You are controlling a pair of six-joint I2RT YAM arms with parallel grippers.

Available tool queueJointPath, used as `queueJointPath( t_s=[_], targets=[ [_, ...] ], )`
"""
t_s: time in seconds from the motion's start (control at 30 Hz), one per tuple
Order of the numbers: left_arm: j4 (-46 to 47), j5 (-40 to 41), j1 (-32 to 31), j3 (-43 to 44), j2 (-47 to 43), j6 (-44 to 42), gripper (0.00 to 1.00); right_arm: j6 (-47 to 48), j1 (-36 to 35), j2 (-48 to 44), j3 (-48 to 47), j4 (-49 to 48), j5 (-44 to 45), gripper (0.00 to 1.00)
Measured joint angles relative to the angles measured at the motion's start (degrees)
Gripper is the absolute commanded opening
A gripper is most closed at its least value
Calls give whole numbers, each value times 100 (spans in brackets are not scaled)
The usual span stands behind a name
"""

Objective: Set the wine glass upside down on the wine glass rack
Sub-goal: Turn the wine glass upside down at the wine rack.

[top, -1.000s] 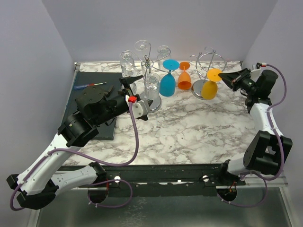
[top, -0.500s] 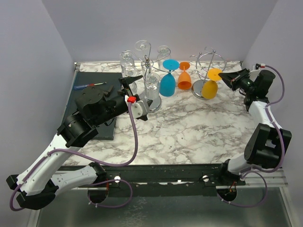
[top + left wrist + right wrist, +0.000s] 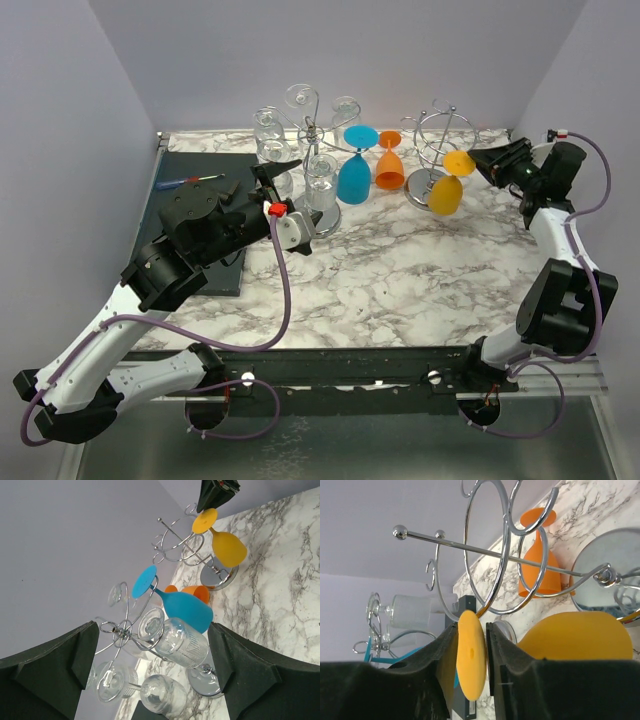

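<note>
A yellow wine glass (image 3: 445, 195) hangs upside down on the chrome rack (image 3: 442, 128) at the back right, its bowl (image 3: 575, 636) low and its round foot (image 3: 471, 656) caught in a wire loop (image 3: 490, 555). My right gripper (image 3: 482, 164) straddles that foot edge-on. Its jaws stand slightly apart, with a thin gap showing beside the right finger (image 3: 496, 645), so the right gripper (image 3: 471, 630) is open. My left gripper (image 3: 293, 203) hangs wide open and empty in front of the other rack (image 3: 312, 130); the left gripper (image 3: 150, 680) frames its clear glasses (image 3: 190, 642).
A blue glass (image 3: 353, 176) hangs and an orange glass (image 3: 389, 171) lies on the table between the two racks. Several clear glasses hang on the left rack. A dark mat (image 3: 195, 170) with a screwdriver (image 3: 190, 181) lies at the left. Walls close in behind and on both sides.
My right gripper's jaws have parted from the yellow glass's foot and drawn slightly back. The glass has shifted a little and hangs on the rack. The left arm is unchanged.
</note>
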State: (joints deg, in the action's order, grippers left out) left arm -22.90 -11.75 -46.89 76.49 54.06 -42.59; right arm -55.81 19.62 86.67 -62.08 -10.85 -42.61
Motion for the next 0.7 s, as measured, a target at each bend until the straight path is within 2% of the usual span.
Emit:
queueJointPath(
  t_s=[0.33, 0.47, 0.7],
  targets=[
    [-9, -31, 0, 63, 0, 15, 99, 391, 0, 28, -87, 514, 302, 54],
    [-4, -33, 0, 98, -9, 31, 99, 612, 0, -92, -210, 1001, 605, 62],
    [-50, -22, 0, 153, -7, 267, 99, 1139, -20, -1307, -251, 1858, 1270, 65]
  ],
)
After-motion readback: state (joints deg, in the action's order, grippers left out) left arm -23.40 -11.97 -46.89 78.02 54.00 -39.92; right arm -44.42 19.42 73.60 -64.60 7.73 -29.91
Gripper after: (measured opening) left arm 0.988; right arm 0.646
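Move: The yellow glass, upside down at the rack's near right edge, has its foot at the right fingertips; its middle is about 1 cm ahead, 4 cm left and 9 cm below. The rack's pole stands some 7 cm ahead and 7 cm left, the orange glass about 6 cm ahead and 18 cm left. From the left hand, the yellow glass is roughly 22 cm ahead, 32 cm right and 27 cm below. Right fingers open wider, dipping about 2 cm, then back away and rise some 5 cm from the yellow foot. ##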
